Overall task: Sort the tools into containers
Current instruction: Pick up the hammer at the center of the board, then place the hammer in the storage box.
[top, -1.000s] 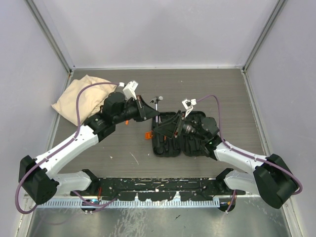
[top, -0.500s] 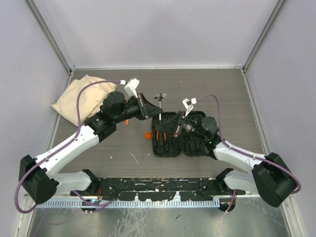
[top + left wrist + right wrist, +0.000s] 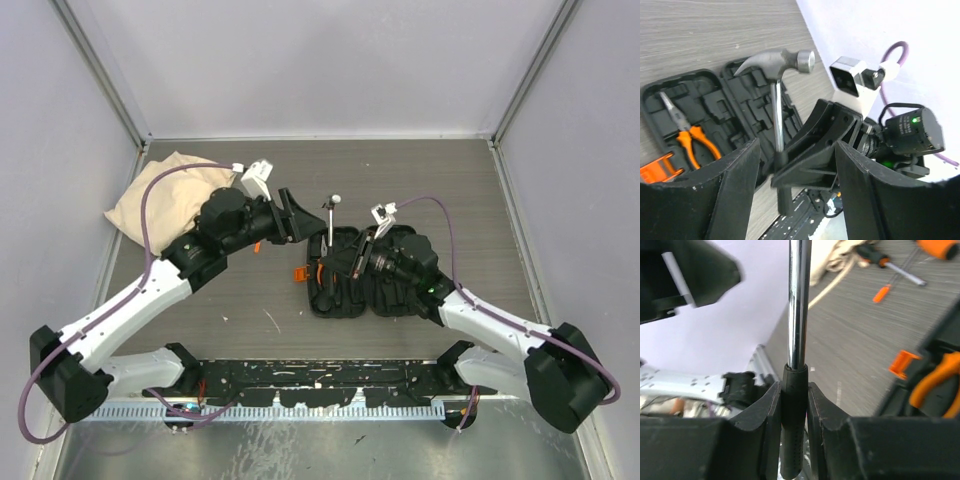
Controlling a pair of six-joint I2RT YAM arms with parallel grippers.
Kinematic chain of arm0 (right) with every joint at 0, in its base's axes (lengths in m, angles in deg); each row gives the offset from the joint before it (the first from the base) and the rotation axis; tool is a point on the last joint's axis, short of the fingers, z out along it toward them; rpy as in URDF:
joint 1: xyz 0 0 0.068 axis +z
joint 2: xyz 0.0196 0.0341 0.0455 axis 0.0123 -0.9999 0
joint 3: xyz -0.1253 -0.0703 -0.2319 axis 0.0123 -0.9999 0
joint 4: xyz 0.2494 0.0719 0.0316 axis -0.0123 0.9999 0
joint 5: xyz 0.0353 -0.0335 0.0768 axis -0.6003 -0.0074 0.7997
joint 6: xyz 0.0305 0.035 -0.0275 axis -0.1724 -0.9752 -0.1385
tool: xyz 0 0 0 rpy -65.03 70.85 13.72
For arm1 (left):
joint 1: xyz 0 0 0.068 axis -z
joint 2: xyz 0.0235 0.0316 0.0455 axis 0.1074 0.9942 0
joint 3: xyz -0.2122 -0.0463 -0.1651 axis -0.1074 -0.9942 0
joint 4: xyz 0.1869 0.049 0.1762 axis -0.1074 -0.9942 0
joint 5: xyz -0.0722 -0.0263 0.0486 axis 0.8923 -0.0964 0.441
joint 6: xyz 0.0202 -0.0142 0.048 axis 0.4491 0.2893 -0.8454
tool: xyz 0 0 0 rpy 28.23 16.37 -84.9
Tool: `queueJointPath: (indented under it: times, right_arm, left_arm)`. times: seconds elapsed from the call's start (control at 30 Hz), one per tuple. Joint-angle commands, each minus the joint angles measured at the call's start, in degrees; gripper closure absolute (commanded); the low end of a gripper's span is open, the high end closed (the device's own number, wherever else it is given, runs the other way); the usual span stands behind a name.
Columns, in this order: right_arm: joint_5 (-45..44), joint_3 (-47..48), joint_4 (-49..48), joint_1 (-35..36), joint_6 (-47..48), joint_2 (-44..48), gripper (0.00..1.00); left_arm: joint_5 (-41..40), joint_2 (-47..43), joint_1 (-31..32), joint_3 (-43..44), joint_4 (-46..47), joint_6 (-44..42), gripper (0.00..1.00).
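Observation:
A small claw hammer [image 3: 331, 222] stands upright over the open black tool case [image 3: 385, 300]. My right gripper [image 3: 345, 262] is shut on its black handle [image 3: 794, 405], and the steel shaft [image 3: 799, 305] rises from between the fingers. The left gripper [image 3: 294, 214] hangs open just left of the hammer, touching nothing. In the left wrist view the hammer's head [image 3: 780, 61] shows between the spread fingers [image 3: 730, 190]. Orange-handled pliers [image 3: 690, 137] lie in the case's left half. A screwdriver [image 3: 880, 259] and a short orange tool [image 3: 881, 293] lie on the table.
A beige cloth bag [image 3: 165, 200] lies at the back left of the table. An orange latch [image 3: 299, 274] sticks out of the case's left edge. An orange tool [image 3: 258, 245] lies partly under the left arm. Grey walls close in the table on three sides.
The right gripper shut on the hammer's handle. After that the left gripper opened and let the hammer go. The hammer's head shifted slightly right.

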State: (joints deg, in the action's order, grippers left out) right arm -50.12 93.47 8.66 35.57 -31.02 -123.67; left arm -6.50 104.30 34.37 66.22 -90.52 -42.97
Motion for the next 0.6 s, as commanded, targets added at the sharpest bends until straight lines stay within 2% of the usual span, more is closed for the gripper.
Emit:
queueJointPath:
  times: [0.0,0.27,0.57]
  right_arm:
    - [-14.35,7.48,18.31,0.11,8.77,4.49,1.00]
    - [-27.96,17.59,43.87,0.38,18.74,0.14,1.00]
    - [-36.21,28.22,57.91,3.21,21.21,-13.80,0.99]
  left_arm:
    - [-7.14,-5.06,-0.77,2.65,-7.85,-4.74,0.36]
    - [-11.97,-6.30,-5.90,3.91,-22.49,-9.36,0.35]
    - [-14.33,-5.95,-6.65,4.14,-27.58,-12.07,0.34]
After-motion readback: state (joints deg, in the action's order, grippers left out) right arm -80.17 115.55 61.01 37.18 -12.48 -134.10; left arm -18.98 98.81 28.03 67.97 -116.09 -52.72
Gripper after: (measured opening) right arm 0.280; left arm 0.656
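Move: The right hand already holds the hammer by its grip; the middle of the open toolbox lies about 9 cm to its right, 4 cm ahead and some 19 cm below. Under that hand, the pliers lie roughly 6 cm ahead and 2 cm left, and the orange latch 4 cm ahead and 8 cm left. From the empty left hand, the toolbox middle is about 13 cm right, roughly level fore and aft, and some 28 cm down. The right fingers keep their grip on the hammer's handle while the hand sinks about 9 cm and travels right and forward towards the toolbox's middle, its fingers swinging from level to point steeply down and turning some clockwise. The left hand, already clear of the hammer and open, backs off nearly 10 cm to the left, then sinks too, rolling its left side up. ##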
